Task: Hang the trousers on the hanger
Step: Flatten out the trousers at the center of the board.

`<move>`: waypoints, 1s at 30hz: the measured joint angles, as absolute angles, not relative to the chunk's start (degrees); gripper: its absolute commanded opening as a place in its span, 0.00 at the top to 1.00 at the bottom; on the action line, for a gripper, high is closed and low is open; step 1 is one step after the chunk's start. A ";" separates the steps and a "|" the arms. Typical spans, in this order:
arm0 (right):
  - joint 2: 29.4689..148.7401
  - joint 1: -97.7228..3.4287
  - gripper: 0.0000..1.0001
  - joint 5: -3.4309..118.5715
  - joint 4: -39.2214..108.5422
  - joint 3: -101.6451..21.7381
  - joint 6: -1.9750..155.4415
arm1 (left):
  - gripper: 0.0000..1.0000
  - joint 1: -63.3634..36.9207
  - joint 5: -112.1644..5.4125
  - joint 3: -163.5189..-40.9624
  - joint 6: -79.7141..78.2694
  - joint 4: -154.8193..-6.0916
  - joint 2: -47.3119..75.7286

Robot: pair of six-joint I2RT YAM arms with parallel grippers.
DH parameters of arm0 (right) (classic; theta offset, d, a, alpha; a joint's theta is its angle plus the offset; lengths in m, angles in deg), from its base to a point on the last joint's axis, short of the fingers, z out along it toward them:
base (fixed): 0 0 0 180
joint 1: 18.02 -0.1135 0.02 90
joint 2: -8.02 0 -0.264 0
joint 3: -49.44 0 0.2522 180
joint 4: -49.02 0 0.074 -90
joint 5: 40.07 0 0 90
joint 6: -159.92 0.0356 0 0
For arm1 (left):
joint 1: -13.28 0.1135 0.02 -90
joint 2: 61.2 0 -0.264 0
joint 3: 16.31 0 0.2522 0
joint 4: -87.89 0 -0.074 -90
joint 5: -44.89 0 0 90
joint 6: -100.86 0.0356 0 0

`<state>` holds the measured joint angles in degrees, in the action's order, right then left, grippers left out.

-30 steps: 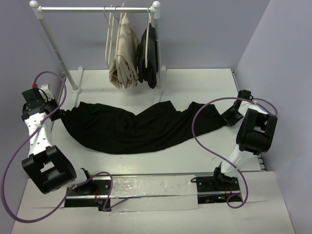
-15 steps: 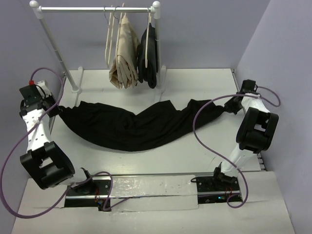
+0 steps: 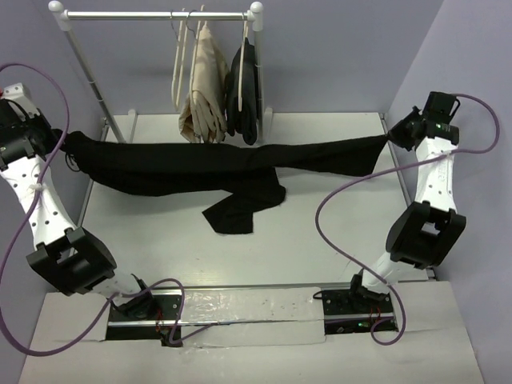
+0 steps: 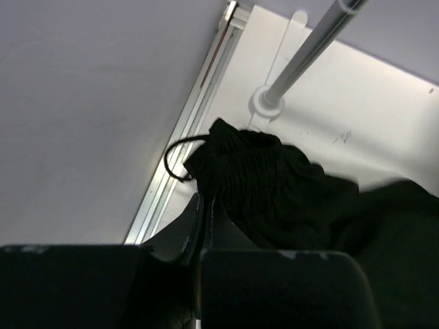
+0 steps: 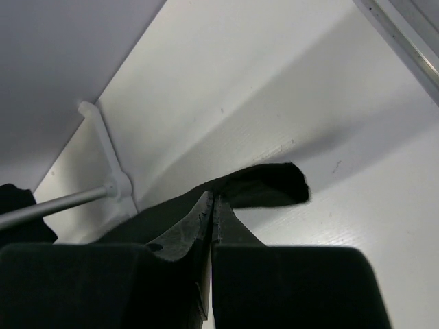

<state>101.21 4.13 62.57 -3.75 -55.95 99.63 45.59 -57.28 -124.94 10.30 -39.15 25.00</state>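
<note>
The black trousers [image 3: 200, 160] hang stretched in a long band above the table, one leg drooping down to the surface [image 3: 240, 210]. At the far left, my left gripper [image 3: 62, 141] is shut on the gathered waist end [image 4: 274, 192], its fingers [image 4: 188, 223] pressed together with fabric at the tips [image 4: 204, 199]. My right gripper [image 3: 394, 138] is shut on the leg end at the far right; that hem [image 5: 267, 184] sticks out past the closed tips [image 5: 211, 195]. An empty white hanger [image 3: 179, 60] hangs at the left of the garments on the rack.
The white rack [image 3: 160, 15] stands at the back with beige trousers [image 3: 206, 88] and a small black garment [image 3: 246, 92] on hangers. Its left post [image 4: 302, 62] is close to my left gripper. Purple walls stand close on both sides.
The right gripper has shut on the leg end. Both arms have risen and moved outward, pulling the trousers off the table into a taut band; one leg now dangles in the middle.
</note>
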 measured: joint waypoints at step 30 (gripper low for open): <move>60.78 19.43 1.00 55.14 -8.62 -8.46 104.57 | 1.00 60.33 -52.34 -96.75 38.39 -13.95 15.53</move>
<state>60.78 19.43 55.14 -8.62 -8.46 104.57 60.33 -52.34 -96.75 38.39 -13.95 15.53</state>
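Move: The left gripper holds the waist and the right gripper a leg end; the board's near edge lies straight back from them, about 35 cm behind and 31 below the left, 40 behind and 24 below the right. The board centre is level ahead with the left, 54 cm to its right, and 45 cm left of and 2 behind the right. The dangling loose leg hangs about 10 cm back and 49 right of the left gripper, the rack's left foot some 24 ahead and 6 right. Keep both grippers shut on the trousers and sweep them back towards the board's near edge while lowering the cloth. Bring the left gripper about 21 cm back and 18 down, tipping its fingers some 40 degrees further down; draw the right one back about as far, rising a touch before sinking to about 12 cm lower, turning clockwise. ##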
